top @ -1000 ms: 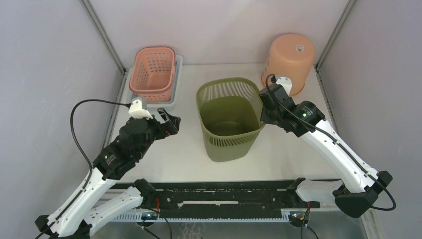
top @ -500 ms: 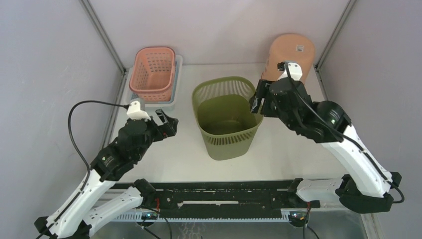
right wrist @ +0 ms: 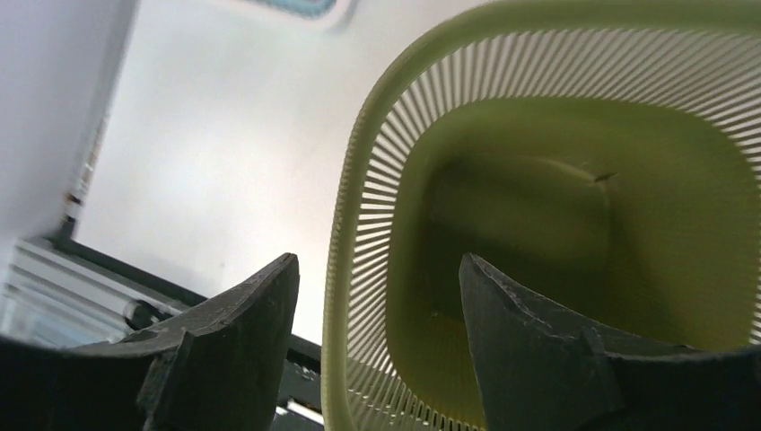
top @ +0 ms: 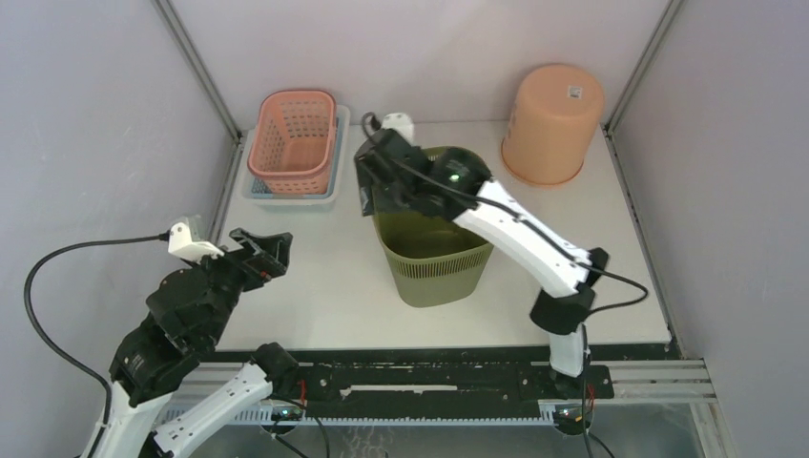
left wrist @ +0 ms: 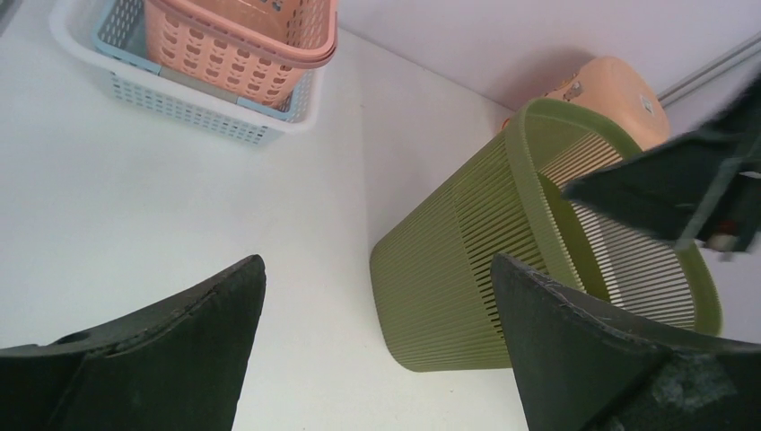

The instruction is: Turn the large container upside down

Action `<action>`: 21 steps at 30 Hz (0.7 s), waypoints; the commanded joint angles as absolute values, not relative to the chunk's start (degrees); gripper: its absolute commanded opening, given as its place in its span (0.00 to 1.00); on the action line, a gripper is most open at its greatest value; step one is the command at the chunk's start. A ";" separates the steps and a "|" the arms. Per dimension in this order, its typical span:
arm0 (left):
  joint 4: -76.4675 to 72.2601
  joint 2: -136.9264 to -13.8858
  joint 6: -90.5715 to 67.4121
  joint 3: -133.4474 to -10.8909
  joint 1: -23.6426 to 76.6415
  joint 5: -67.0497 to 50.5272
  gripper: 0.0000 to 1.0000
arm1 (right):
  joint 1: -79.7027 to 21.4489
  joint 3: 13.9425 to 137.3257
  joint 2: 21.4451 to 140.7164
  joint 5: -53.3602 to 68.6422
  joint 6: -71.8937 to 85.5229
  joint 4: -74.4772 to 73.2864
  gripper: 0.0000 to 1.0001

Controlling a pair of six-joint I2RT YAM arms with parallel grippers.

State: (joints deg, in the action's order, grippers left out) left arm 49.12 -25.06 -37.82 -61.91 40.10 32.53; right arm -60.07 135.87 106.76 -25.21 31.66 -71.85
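Observation:
The large container is a green slatted bin (top: 441, 274), standing upright mid-table with its mouth up. It also shows in the left wrist view (left wrist: 458, 278) and the right wrist view (right wrist: 574, 206). My right gripper (top: 368, 197) reaches across the bin to its left rim. It is open, and its jaws straddle that rim (right wrist: 377, 269), one outside and one inside, not clamped. My left gripper (top: 268, 250) is open and empty, low at the left front, apart from the bin (left wrist: 377, 265).
A pink basket (top: 294, 138) sits in a white tray (top: 286, 194) at the back left. An orange bucket (top: 553, 119) stands upside down at the back right. The black rail (top: 429, 377) runs along the front edge.
My right arm has swung from the bin's right rim across to its left rim. My left arm has drawn back to the left and toward the front. The bin has barely moved.

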 commanded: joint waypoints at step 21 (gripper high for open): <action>48.92 -21.80 -36.80 -59.58 39.81 31.33 1.00 | -60.37 144.54 125.56 -21.51 34.83 -91.39 0.41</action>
State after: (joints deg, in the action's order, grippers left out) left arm 51.51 -21.96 -38.41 -60.80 40.10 32.60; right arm -60.73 144.57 123.85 -20.60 33.61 -85.19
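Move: The large green container's middle lies about 11 cm to the right hand's right, 4 cm ahead and 22 cm below; its left rim is nearly under that hand, roughly 10 cm down. The peach container stands about 27 cm ahead and 32 cm right, the pink basket 24 cm ahead and 17 cm left. From the left hand, the green container is about 10 cm ahead, 24 cm right and 21 cm below. The right hand sinks about 11 cm astride the green container's left rim, tilting down some 20 degrees, fingers half-closing. ##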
